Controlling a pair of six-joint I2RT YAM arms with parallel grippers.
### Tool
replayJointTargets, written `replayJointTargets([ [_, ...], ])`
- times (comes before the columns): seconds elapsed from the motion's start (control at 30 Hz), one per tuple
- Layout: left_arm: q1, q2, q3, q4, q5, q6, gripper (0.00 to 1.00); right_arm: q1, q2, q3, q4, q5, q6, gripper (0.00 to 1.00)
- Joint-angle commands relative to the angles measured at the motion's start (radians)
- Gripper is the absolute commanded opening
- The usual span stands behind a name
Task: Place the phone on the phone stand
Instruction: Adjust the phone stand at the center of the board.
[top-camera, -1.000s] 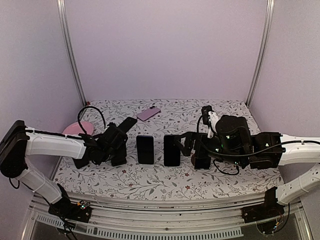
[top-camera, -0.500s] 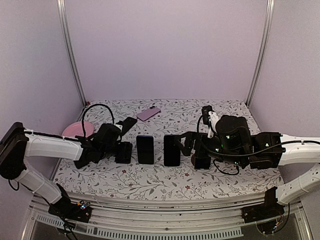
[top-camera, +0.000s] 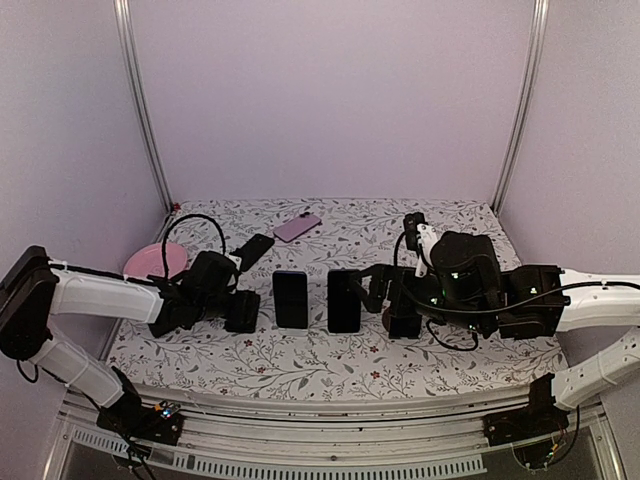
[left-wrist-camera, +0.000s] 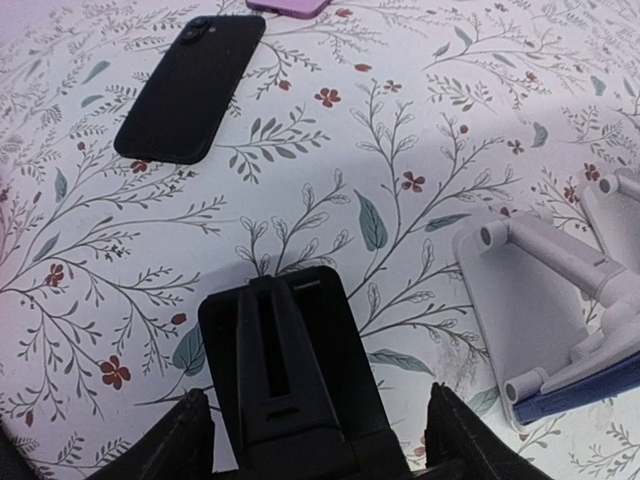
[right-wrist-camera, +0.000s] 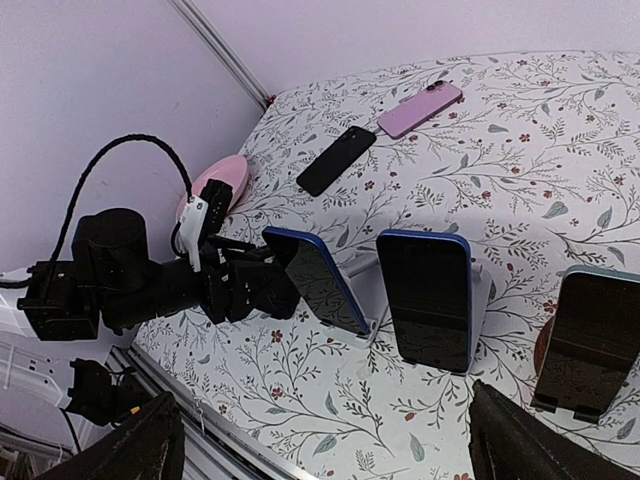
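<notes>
An empty black phone stand (left-wrist-camera: 285, 375) sits between the fingers of my left gripper (left-wrist-camera: 320, 440), which is shut on its base. In the top view this stand (top-camera: 243, 311) is at the left end of a row, with my left gripper (top-camera: 225, 303) to the left of it. A black phone (left-wrist-camera: 190, 88) lies flat on the cloth beyond it, also seen from above as the black phone (top-camera: 253, 250). A pink phone (top-camera: 297, 227) lies farther back. My right gripper (right-wrist-camera: 330, 450) is wide open and holds nothing.
Two blue-edged phones lean on white stands (top-camera: 291, 298) (top-camera: 344, 300) mid-table. A third phone on a stand (right-wrist-camera: 600, 340) is close to my right gripper. A pink plate (top-camera: 155, 260) lies at the left edge. A white stand (left-wrist-camera: 530, 300) is just right of the black one.
My left gripper has moved a little, and the black stand has shifted slightly with it. The right arm has not moved.
</notes>
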Motion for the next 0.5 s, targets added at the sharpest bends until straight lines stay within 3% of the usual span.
replayJointTargets([
  [0.0,0.011,-0.014,-0.012,0.023,0.014,-0.005,0.67,0.006,-0.001,-0.002,0.004,0.013,0.008,0.99],
  [0.27,0.011,-0.039,-0.003,0.001,0.022,-0.021,0.96,0.006,-0.003,-0.001,0.002,0.013,0.008,0.99],
  [0.47,0.011,-0.107,0.020,-0.046,0.041,-0.021,0.97,0.007,0.001,0.003,0.001,0.013,0.006,0.99],
])
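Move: Gripped between the left fingers by its upper plate, the black phone stand has its middle about 2 cm ahead of the hand point and 3 cm below. The blue-rimmed phone on its white stand is level ahead and some 12 cm to the right; the flat black phone lies roughly 18 cm ahead, 1 cm right, 6 cm below. From the raised right hand the black stand is about 11 cm ahead, 31 cm left and 21 cm down. Opening its fingers from the sides of the black stand's upper plate, the left hand lets go. It first settles barely half a centimetre down with the grip still closed, spreads nearly to full width almost in place, then starts straight up, climbing about 1.5 cm from its lowest point, with hardly any wrist turn. ##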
